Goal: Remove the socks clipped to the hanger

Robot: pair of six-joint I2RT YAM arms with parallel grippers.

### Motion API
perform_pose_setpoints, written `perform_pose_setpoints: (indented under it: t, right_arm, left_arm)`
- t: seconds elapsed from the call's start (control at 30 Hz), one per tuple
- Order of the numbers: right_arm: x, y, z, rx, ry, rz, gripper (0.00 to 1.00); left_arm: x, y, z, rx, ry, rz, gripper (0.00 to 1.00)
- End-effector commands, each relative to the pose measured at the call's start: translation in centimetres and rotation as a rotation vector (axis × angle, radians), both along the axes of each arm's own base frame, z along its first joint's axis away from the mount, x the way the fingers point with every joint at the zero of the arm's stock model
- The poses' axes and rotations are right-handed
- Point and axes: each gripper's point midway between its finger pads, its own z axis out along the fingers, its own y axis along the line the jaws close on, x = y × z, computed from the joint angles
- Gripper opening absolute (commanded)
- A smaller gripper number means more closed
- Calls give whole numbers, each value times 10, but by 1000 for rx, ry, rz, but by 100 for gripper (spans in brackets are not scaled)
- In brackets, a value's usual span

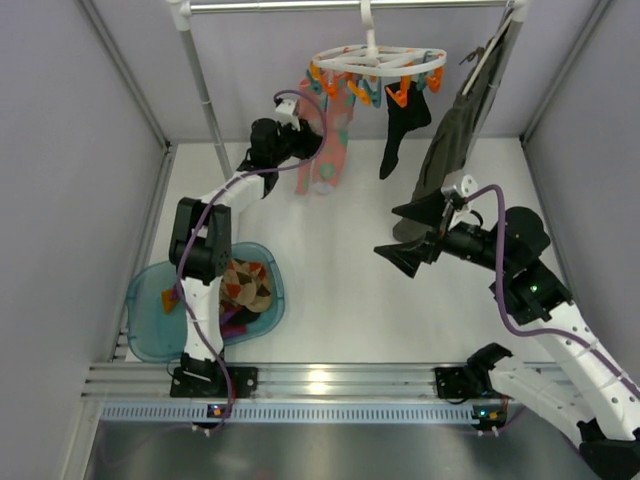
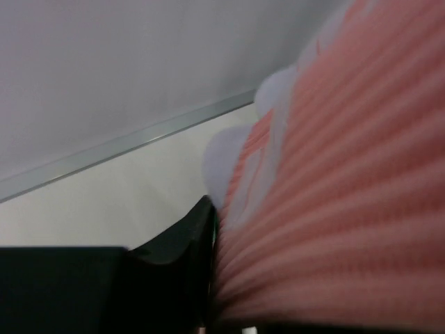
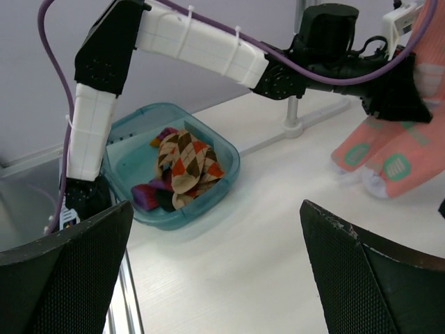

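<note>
The white oval hanger (image 1: pixel 378 60) with orange and teal clips hangs from the top rail. Pink socks with teal patches (image 1: pixel 325 155) and a black sock (image 1: pixel 400 125) dangle from it. My left gripper (image 1: pixel 303 140) is at the pink socks' left side. In the left wrist view pink ribbed fabric (image 2: pixel 334 195) presses against one black finger (image 2: pixel 177 257), and the other finger is hidden. The right wrist view shows that gripper (image 3: pixel 400 104) overlapping the pink socks (image 3: pixel 389 156). My right gripper (image 1: pixel 405 240) stands open and empty (image 3: pixel 215 205) over the table, below the black sock.
A teal bin (image 1: pixel 150 320) at the left front holds an argyle sock (image 1: pixel 247 283) and other socks. A long olive garment (image 1: pixel 455 140) hangs at the right of the rail. The rack's pole (image 1: pixel 205 95) stands behind the left arm. A metal rail (image 1: pixel 320 385) runs along the front.
</note>
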Motion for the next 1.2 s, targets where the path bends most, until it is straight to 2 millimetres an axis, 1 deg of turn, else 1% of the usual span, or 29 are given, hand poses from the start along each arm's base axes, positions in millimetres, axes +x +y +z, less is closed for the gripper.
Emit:
perform_pose_setpoints:
  t: [0.0, 0.07, 0.1, 0.17, 0.23, 0.27, 0.33, 0.37, 0.4, 0.47, 0.5, 0.53, 0.57, 0.6, 0.63, 0.67, 0.7, 0.73, 0.77, 0.8, 0.83, 0.87, 0.9, 0.93, 1.0, 1.03, 1.1, 1.13, 1.17]
  right_arm:
    - [-1, 5, 21, 52, -82, 46, 99]
    - [4, 9, 16, 40, -68, 48, 99]
    - [5, 10, 14, 36, -64, 50, 99]
    - [9, 12, 11, 32, -56, 48, 100]
    - [10, 13, 9, 32, -48, 53, 99]
    - [10, 14, 10, 33, -45, 58, 100]
    - [8, 14, 10, 39, -44, 60, 99]
    - [8, 14, 10, 40, -44, 62, 99]
    - [7, 13, 12, 46, -46, 63, 99]
    - [6, 12, 14, 53, -50, 55, 99]
    - [6, 12, 14, 54, -47, 54, 99]
    - [6, 10, 19, 68, -47, 38, 99]
    - [7, 9, 22, 76, -43, 26, 99]
    - [8, 7, 26, 84, -41, 15, 99]
    - [10, 3, 33, 96, -35, -20, 100]
    - [13, 1, 37, 102, -28, -43, 99]
    - [14, -2, 40, 106, -21, -67, 100]
    - [19, -8, 45, 109, -5, -119, 99]
    - [21, -10, 47, 108, 0, -137, 99]
    - [23, -13, 50, 112, 7, -160, 99]
    - [30, -18, 52, 118, 21, -211, 99]
    - [32, -22, 55, 116, 30, -237, 99]
    - [35, -24, 56, 114, 39, -258, 99]
    - [41, -26, 60, 112, 44, -292, 99]
    - [48, -29, 57, 87, 72, -324, 99]
    - [56, -28, 63, 80, 72, -346, 99]
    - [62, -27, 62, 48, 91, -360, 100]
    - [67, -25, 71, 47, 88, -363, 97]
    - [69, -24, 74, 42, 89, -363, 96]
  left_arm:
    - [3, -10, 41, -36, -127, -53, 26]
    - [-3, -5, 49, -49, -151, -32, 25]
    - [-15, -2, 50, -52, -156, -24, 27]
    - [-25, -3, 61, -39, -208, -8, 35]
    - [-39, -4, 74, -24, -239, 3, 35]
    - [-42, -7, 79, -15, -254, 4, 20]
    - [-46, -6, 88, -23, -266, 12, 17]
    - [-45, -4, 89, -26, -263, 21, 6]
    - [-47, -4, 90, -30, -263, 23, 2]
    - [-52, -1, 99, -54, -259, 47, 0]
    - [-55, 1, 94, -51, -246, 63, 0]
    - [-63, 0, 107, -59, -265, 92, 0]
    - [-70, -1, 110, -45, -278, 122, 0]
    - [-71, 11, 100, -27, -256, 239, 0]
    - [-89, -2, 115, -36, -279, 264, 0]
    - [-99, -6, 105, -1, -271, 290, 0]
    - [-103, 6, 105, 8, -266, 409, 0]
    - [-124, -11, 115, -4, -278, 404, 0]
    - [-133, -11, 108, 19, -268, 438, 0]
    - [-139, 3, 108, 25, -256, 552, 0]
    - [-149, 4, 108, 30, -249, 590, 0]
    - [-168, -7, 110, 37, -252, 580, 0]
    - [-177, -7, 110, 43, -249, 606, 0]
    - [-193, -9, 108, 63, -241, 656, 0]
    - [-211, -7, 109, 117, -247, 699, 0]
    - [-227, -14, 110, 151, -250, 707, 0]
    - [-241, -27, 109, 182, -255, 691, 0]
    - [-253, -41, 110, 193, -262, 653, 0]
    - [-258, -51, 112, 190, -270, 625, 0]
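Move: Between the left hand's half-closed fingers lies the pink sock, its middle about 1 cm ahead, 2 cm right and 2 cm higher. From that hand the black sock hangs some 21 cm right, level ahead, 4 cm up; the hanger ring centres about 16 cm right, 2 cm ahead, 19 cm up. The right hand has the pink sock roughly 40 cm ahead, 16 cm left, 13 cm below; the black sock 40 cm ahead, 4 cm right, 11 cm below. Pinching the pink sock shut between its fingers, the left hand eases back, lifts about 5 cm, then hauls the sock back towards the base, some 24 cm in all, still rising and drifting right, swinging counter-clockwise about 30 degrees. The right hand, open, dips slightly, then climbs and reaches forward towards the stretched sock and hanger, turning clockwise. ##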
